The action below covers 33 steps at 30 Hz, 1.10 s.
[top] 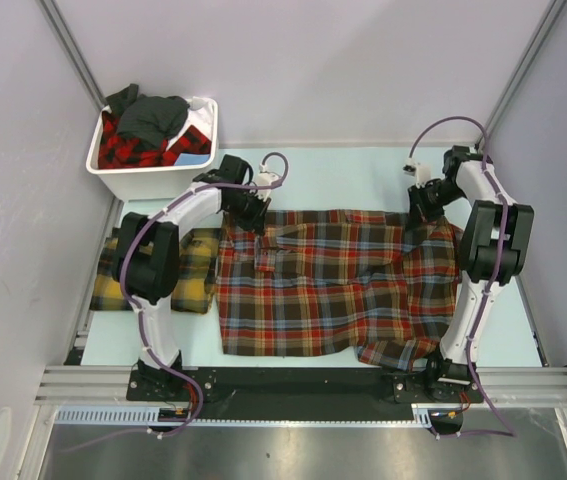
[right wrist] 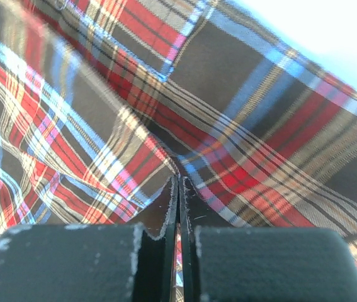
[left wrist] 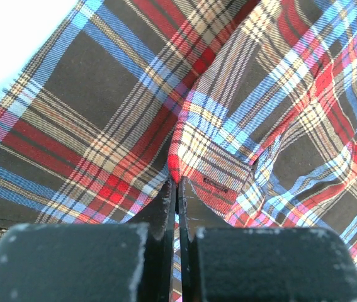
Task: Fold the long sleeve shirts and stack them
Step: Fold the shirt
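Observation:
A red-brown plaid long sleeve shirt with blue lines (top: 333,285) lies spread across the middle of the table. My left gripper (top: 250,213) is shut on the shirt near its far edge, in from the left corner, and a fold of its cloth (left wrist: 184,154) is pinched between the jaws (left wrist: 178,184). My right gripper (top: 425,205) is shut near the far edge, well in from the right corner, with cloth (right wrist: 241,126) caught between its closed fingers (right wrist: 179,181). A folded yellow-and-dark-green plaid shirt (top: 195,272) lies to the left, partly under my left arm.
A white plastic bin (top: 153,178) at the back left holds a red-black plaid shirt (top: 128,148) and dark grey clothes (top: 153,113). Grey walls close in on both sides. The table's near edge meets the metal rail (top: 303,385) at the arm bases.

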Motion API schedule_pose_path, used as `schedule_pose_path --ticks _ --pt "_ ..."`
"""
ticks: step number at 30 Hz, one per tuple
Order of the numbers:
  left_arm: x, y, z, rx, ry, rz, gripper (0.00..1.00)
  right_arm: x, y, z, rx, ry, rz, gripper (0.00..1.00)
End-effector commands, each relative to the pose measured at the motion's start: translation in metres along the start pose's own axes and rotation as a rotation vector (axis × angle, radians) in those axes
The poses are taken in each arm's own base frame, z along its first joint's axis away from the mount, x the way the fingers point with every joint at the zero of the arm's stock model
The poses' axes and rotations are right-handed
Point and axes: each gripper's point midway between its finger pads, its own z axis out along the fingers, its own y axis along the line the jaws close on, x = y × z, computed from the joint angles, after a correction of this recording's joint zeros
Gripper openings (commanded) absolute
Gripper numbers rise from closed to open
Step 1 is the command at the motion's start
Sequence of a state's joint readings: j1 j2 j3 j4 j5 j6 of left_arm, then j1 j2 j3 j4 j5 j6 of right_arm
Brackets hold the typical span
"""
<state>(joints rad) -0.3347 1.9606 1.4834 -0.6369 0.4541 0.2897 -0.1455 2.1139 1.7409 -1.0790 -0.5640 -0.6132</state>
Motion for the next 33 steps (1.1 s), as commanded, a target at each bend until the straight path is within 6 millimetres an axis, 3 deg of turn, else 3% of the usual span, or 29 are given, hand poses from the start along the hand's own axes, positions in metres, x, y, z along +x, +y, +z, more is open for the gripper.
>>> schedule_pose_path --ticks 1,8,11,12,18,19,20,22,24,25,26,28,33 --pt "-0.017 0.007 -0.009 -0.026 -0.064 0.029 0.0 0.0 0.001 -0.008 0.005 0.022 -0.026 0.0" --pt "-0.023 0.02 -0.007 -0.081 -0.085 0.044 0.04 -0.003 -0.003 -0.005 0.018 0.013 0.002 0.09" --pt "-0.026 0.024 -0.005 -0.085 -0.074 0.057 0.11 0.008 -0.011 -0.004 0.048 0.052 0.003 0.07" --pt "-0.029 0.025 -0.005 -0.092 -0.077 0.062 0.11 0.011 -0.013 -0.005 0.052 0.059 0.006 0.0" --pt "-0.027 0.028 0.013 -0.082 -0.027 0.082 0.1 0.017 -0.024 -0.008 0.066 0.062 0.041 0.0" --pt "-0.028 0.027 0.015 -0.082 -0.026 0.088 0.14 0.019 -0.022 -0.007 0.064 0.073 0.04 0.01" --pt "-0.026 0.027 0.019 -0.076 -0.017 0.089 0.17 0.02 -0.023 -0.007 0.063 0.084 0.031 0.05" --pt "-0.031 0.027 0.016 -0.073 -0.013 0.1 0.31 0.023 -0.015 -0.011 0.044 0.113 0.033 0.29" --pt "-0.038 0.034 0.007 -0.085 -0.019 0.122 0.41 0.008 -0.017 -0.025 0.035 0.077 0.009 0.5" --pt "-0.039 0.035 0.002 -0.076 -0.015 0.156 0.5 0.007 -0.02 -0.035 0.033 0.062 0.02 0.55" --pt "-0.042 0.039 -0.005 -0.072 -0.023 0.174 0.55 -0.013 -0.028 -0.05 0.064 0.003 -0.009 0.62" --pt "-0.056 0.048 -0.016 -0.093 -0.042 0.239 0.68 -0.027 -0.047 -0.059 0.131 -0.033 -0.031 0.63" --pt "-0.07 0.071 -0.012 -0.119 0.007 0.362 0.7 -0.064 -0.085 -0.056 0.277 -0.091 -0.149 0.64"
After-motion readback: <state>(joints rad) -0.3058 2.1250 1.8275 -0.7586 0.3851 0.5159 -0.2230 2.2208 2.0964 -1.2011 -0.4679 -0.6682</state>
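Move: Both grippers hold the red-and-brown plaid shirt, each with a small fold between its shut tips, about 3 cm off the table. From the left gripper, the shirt's far edge is some 5 cm straight ahead; the folded yellow shirt lies about 21 cm left and 10 cm back, the white bin about 20 cm left and 19 cm ahead. From the right gripper, that far edge is some 3 cm straight ahead, and the shirt's right side edge 8 cm right and 3 cm back. Carry the left gripper's fold about 3 cm forward towards the shirt's far edge and set it down 1.5 cm, while the right gripper eases down and about 2 cm to the right with its own. Then open both widely to let the cloth go and lift away: left forward and up, right quickly forward, up and to the right, past the far edge. ##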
